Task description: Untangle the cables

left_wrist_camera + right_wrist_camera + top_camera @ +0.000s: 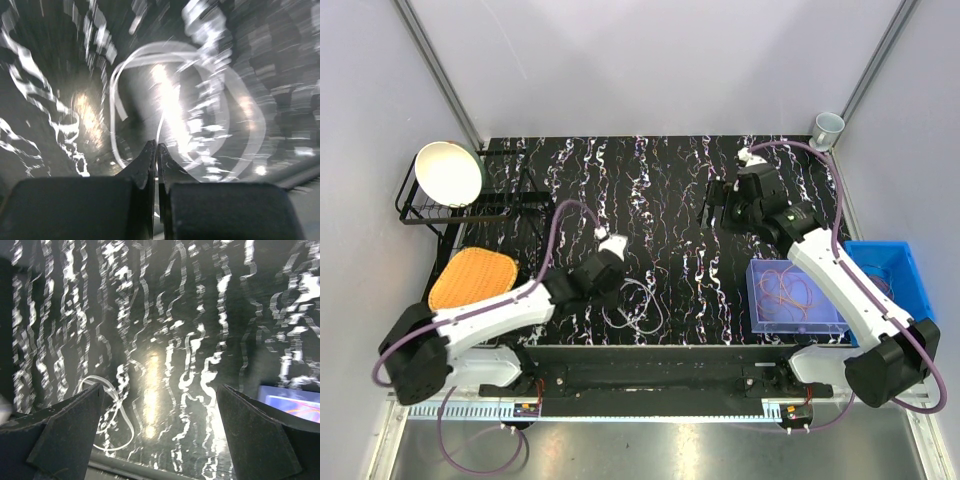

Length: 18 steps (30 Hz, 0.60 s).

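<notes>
A loose white cable (642, 305) lies in loops on the black marbled table (660, 180) near the front middle. My left gripper (618, 290) is down at its left edge. In the left wrist view the cable (120, 100) curls ahead, and one strand runs into the tips of the left gripper (156, 145), which is shut on it. A bunch of thin orange cables (788, 292) lies inside a purple bin (756, 300) at the right. My right gripper (713, 207) hovers farther back, open and empty (160, 386), with the white cable (112, 415) in the distance below its left finger.
A blue bin (895, 270) stands right of the purple one. A wire rack (420, 212) with a white bowl (448, 172) is at the back left, an orange woven pad (472, 277) in front of it. A cup (828, 127) sits at the back right corner.
</notes>
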Available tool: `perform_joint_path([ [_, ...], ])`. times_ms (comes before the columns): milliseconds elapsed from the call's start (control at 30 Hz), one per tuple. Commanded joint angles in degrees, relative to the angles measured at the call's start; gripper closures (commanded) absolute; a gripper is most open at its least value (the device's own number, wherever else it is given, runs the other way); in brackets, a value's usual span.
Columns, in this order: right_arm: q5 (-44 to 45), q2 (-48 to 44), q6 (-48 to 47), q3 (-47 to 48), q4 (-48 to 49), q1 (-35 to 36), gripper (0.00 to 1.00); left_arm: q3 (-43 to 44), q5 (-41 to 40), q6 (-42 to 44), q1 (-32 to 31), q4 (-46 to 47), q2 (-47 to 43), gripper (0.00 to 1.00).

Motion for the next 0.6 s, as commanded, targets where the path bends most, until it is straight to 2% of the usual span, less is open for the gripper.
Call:
perform_joint_path([
  [0,-9.35,-2.35,0.27,-2.42,5.66,0.39,0.01,13.79,-1.57,5.05,-0.55,-7.97,-8.55,1.0],
  [33,-13.02,-2.35,0.53,-2.78,7.24,0.39,0.0,15.81,-1.74,5.68,-0.47,-9.3,-9.52,1.0],
  [67,-14.54,-2.44,0.8,-3.13,7.95,0.39,0.0,19.66,-2.01,6.29,-0.55,-10.62,-11.1,1.0],
  [200,-19.38,-3.05,1.85,-4.88,10.76,0.31,0.0,26.02,-3.15,8.84,-0.46,-14.23,-14.18,1.0],
  [367,-26.06,-5.68,2.64,-6.99,16.03,0.39,0.01,26.3,-6.57,8.85,-0.46,-14.24,-17.26,1.0],
  [567,-34.06,-6.66,5.45,-14.45,25.88,0.39,0.01,24.8,-8.16,7.44,-0.55,-13.62,-19.2,1.0],
])
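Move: The left fingers are already shut on the white cable, a few centimetres above the table. The middle of its loose loop lies about 4 cm to their right, level with them fore and aft and 5 cm below. From the open right hand that loop is some 17 cm back, 14 cm to the left and 21 cm down. The purple bin is roughly 17 cm to the right hand's right, 15 cm back and 19 cm below. Keeping its pinch on the white cable, the left hand whips it almost straight up, about 23 cm off the table, while its fingers tip up some 25 degrees from their steep downward slant. Meanwhile the right hand, jaws still wide open, drifts about 7 cm left and 4 cm back towards the cable, rolling left side up and swinging about 20 degrees counter-clockwise. ##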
